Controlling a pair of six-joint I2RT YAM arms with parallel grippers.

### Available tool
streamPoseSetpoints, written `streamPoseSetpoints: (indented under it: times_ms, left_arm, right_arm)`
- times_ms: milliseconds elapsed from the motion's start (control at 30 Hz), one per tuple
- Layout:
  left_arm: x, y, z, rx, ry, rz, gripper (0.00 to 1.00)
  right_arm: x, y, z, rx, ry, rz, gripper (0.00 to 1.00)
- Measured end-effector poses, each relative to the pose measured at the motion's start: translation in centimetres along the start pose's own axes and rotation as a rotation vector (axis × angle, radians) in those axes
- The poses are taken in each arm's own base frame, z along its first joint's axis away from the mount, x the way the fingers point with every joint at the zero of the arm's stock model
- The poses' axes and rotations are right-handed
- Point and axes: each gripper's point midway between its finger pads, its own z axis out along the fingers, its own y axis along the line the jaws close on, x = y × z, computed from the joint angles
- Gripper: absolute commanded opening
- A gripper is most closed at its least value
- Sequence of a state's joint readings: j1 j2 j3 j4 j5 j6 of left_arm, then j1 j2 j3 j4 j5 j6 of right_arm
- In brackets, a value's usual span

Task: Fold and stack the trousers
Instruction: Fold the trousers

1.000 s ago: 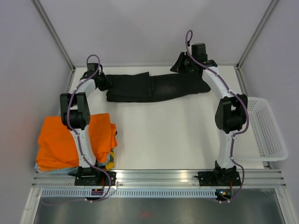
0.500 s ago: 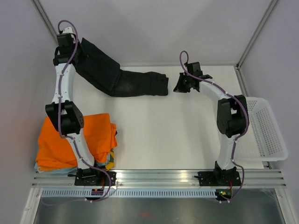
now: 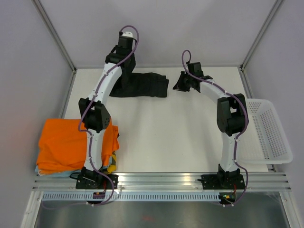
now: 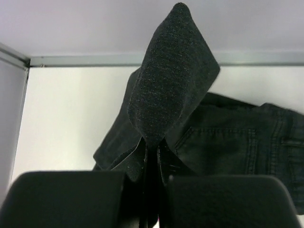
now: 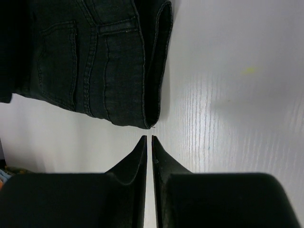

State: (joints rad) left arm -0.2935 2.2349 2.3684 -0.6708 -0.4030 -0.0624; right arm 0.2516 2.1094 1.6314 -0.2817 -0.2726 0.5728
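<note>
The black trousers lie folded at the back of the table. My left gripper is above their left part, shut on a leg end and holding it lifted. In the left wrist view the pinched fabric sticks up beyond my gripper, and the seat with a back pocket lies on the table beyond it. My right gripper hangs low just right of the trousers' right edge. In the right wrist view its jaws are almost together and hold nothing, a little short of the hem.
A bright orange garment lies on a stack of folded clothes at the front left. A white basket hangs off the table's right edge. The back wall and frame posts stand close behind the trousers.
My left arm has swung from the far left to the right, carrying the leg end over the trousers, so the bundle is shorter. My right gripper let go earlier and has come down.
</note>
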Motion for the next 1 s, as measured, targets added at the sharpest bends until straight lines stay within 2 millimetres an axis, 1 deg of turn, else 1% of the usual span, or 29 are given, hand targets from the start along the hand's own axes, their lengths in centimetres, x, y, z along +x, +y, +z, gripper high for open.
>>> streamPoseSetpoints:
  times_ms: [100,167,233,300,400,467,533,567,633,667,733,767,800,833,867,900,967,1000]
  left_arm:
    - [2.3,-1.4,0.8,-0.058,0.044,0.054,0.02]
    - [3.0,-2.1,0.8,-0.082,0.053,0.078,0.02]
    - [3.1,-2.9,0.4,-0.096,0.048,0.094,0.02]
    - [2.6,-4.1,-0.2,-0.100,0.022,0.104,0.02]
    - [2.0,-6.9,-1.4,-0.080,-0.019,0.137,0.02]
    - [1.9,-9.4,-2.2,-0.054,-0.046,0.161,0.03]
    - [2.4,-12.3,-2.8,-0.018,-0.062,0.187,0.04]
    - [3.0,-13.8,-2.9,-0.001,-0.066,0.200,0.06]
    - [4.4,-16.0,-2.8,0.023,-0.058,0.227,0.08]
    - [5.5,-17.2,-2.6,0.037,-0.048,0.243,0.16]
    - [7.2,-18.8,-2.2,0.061,-0.026,0.252,0.28]
    - [8.1,-19.5,-1.9,0.079,-0.010,0.248,0.44]
    - [8.8,-20.0,-1.8,0.101,0.007,0.236,0.55]
    - [9.2,-20.4,-1.8,0.121,0.021,0.224,0.62]
    - [9.5,-20.9,-1.8,0.152,0.033,0.195,0.78]
    - [9.5,-21.4,-1.9,0.180,0.038,0.165,0.98]
    - [9.2,-22.3,-2.4,0.238,0.052,0.093,1.00]
    - [8.9,-22.7,-2.7,0.268,0.058,0.055,1.00]
  right_arm:
    - [-0.1,0.1,0.0,-0.005,-0.007,-0.002,0.12]
    - [0.0,0.0,0.1,-0.003,-0.004,-0.002,0.12]
    - [0.4,-0.3,0.2,0.000,0.001,0.000,0.12]
    - [0.8,-0.5,0.2,0.005,0.009,0.003,0.12]
    - [1.1,-0.8,0.3,0.012,0.018,0.007,0.11]
    - [1.1,-0.9,0.2,0.017,0.017,0.008,0.11]
    - [0.9,-1.0,0.0,0.025,0.014,0.012,0.11]
    - [0.8,-1.1,-0.3,0.029,0.013,0.016,0.12]
    - [0.4,-1.4,-0.7,0.034,0.007,0.022,0.11]
    - [0.0,-1.6,-1.0,0.037,0.001,0.027,0.11]
    - [-0.5,-1.9,-1.5,0.042,-0.009,0.032,0.12]
    - [-0.8,-2.1,-1.8,0.045,-0.014,0.034,0.12]
    - [-0.9,-2.3,-2.0,0.048,-0.017,0.035,0.13]
    - [-1.1,-2.5,-2.3,0.052,-0.021,0.037,0.13]
    - [-1.3,-2.7,-2.5,0.056,-0.023,0.036,0.13]
    - [-1.3,-2.8,-2.7,0.058,-0.024,0.036,0.13]
    - [-1.4,-2.8,-2.8,0.058,-0.023,0.031,0.14]
    - [-1.3,-2.8,-2.9,0.055,-0.021,0.030,0.18]
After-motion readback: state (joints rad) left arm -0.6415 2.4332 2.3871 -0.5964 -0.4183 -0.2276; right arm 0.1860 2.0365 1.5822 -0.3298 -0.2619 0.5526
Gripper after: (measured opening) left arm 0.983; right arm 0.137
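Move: The left hand holds up the left part of the dark trousers. The lying part's right edge, where it is being taken, is about 24 cm to this hand's right, 3 cm back and 23 cm below. The trousers' left end lies some 7 cm to its left, 4 cm back, 23 cm down; the right gripper is roughly 31 cm right, 8 cm back and 15 cm lower. From the right hand, that right edge is about 5 cm ahead, 6 cm left and 8 cm below. Still pinching the raised part of the trousers, the left hand sweeps it about 22 cm to the right over the lying part, sinking some 10 cm and easing back 5. It turns about 15 degrees clockwise and, near the right edge, opens wide and lets the cloth go from above. The right hand, nearly shut and empty, clears off some 4 cm to the right. ##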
